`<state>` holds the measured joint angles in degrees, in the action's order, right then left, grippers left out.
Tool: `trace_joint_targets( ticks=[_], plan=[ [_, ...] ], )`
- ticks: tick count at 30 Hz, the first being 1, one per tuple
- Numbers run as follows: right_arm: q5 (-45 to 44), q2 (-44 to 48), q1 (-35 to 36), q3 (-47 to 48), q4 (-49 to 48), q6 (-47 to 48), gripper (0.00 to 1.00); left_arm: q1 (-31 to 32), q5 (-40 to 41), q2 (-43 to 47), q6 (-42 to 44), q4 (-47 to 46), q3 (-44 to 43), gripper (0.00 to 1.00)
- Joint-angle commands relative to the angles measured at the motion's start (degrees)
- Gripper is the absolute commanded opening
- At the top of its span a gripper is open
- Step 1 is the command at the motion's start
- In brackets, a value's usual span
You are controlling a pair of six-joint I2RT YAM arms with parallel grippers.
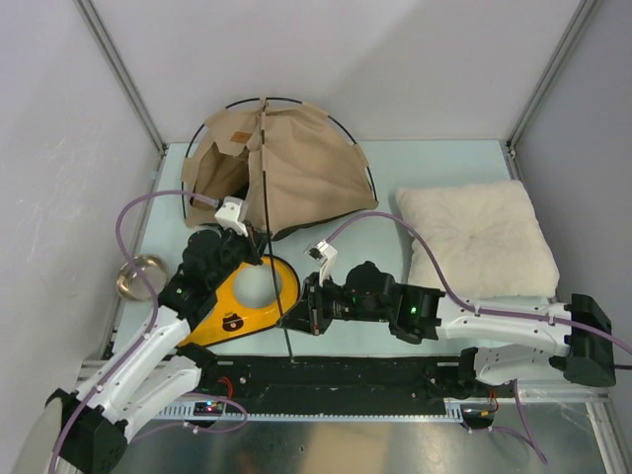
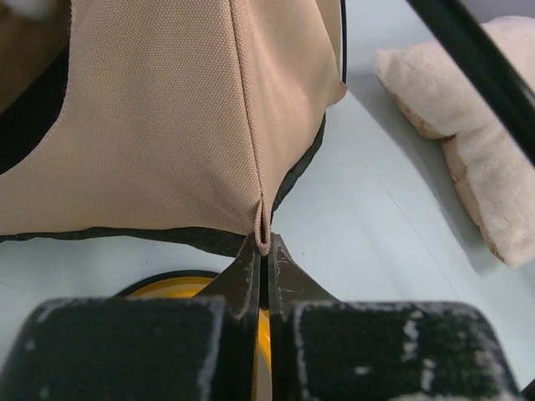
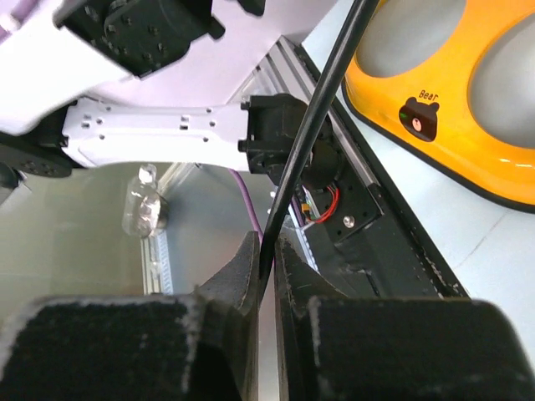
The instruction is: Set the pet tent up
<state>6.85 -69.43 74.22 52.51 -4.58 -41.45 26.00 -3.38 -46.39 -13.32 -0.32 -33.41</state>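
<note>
The pet tent [image 1: 306,168] is a tan fabric teepee standing slumped at the back of the table, with curved black poles arching over it. In the left wrist view its fabric wall [image 2: 150,125] fills the upper left. My left gripper [image 2: 263,246] is shut on the small tan loop at the tent's lower corner, and it sits at the tent's front edge [image 1: 259,240]. A loose thin black pole [image 1: 265,197] runs from the tent's top down toward the near edge. My right gripper [image 3: 269,251] is shut on that pole [image 3: 326,109] near its lower end [image 1: 292,318].
A yellow double-bowl feeder [image 1: 247,301] lies under the left arm, just in front of the tent. A cream fluffy pillow [image 1: 474,237] lies at the right. A shiny metal bowl [image 1: 138,278] sits by the left wall. The black base rail [image 1: 355,380] runs along the near edge.
</note>
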Motion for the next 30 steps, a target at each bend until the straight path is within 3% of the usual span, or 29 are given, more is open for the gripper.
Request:
trace_joint_targets(
  ticks=[1,8,13,20,30],
  plan=[
    [-4.3,-0.51,-2.3,-0.54,-15.94,-1.47,0.0,0.38,-6.63,4.3,-2.41,0.81,4.78,0.0],
    [-5.25,-2.41,-5.17,-1.52,-20.49,-4.21,0.0,0.66,-10.75,11.95,-1.02,0.67,10.83,0.0],
    [-4.23,-3.95,-9.02,-1.49,-24.63,-6.05,0.0,0.97,-9.5,16.6,-1.32,0.67,13.33,0.0],
    [-1.62,-7.2,-14.12,1.09,-27.11,-8.21,0.0,0.98,-11.61,12.55,-11.1,4.78,10.2,0.0],
    [-1.93,-12.28,-14.86,5.08,-30.54,-12.68,0.0,2.92,-17.61,8.76,-20.93,6.75,6.93,0.0]
  ],
)
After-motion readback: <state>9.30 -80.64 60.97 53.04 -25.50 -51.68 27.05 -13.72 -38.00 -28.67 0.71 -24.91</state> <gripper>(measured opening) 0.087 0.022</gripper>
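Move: The tent corner, already pinched in the left fingers, lies about 18 cm ahead of the right hand, 5 cm to its left and 5 cm lower. From the left hand, the pole in the right fingers is thus 18 cm back, 5 cm right, 5 cm up. The yellow bowl stand's middle is some 7 cm back, 12 cm left and 18 cm below the left hand; the tent's middle is about 18 cm straight ahead of it. Right hand carries pole about 10 cm forward as left draws pinched tent corner 5 cm back towards it. ##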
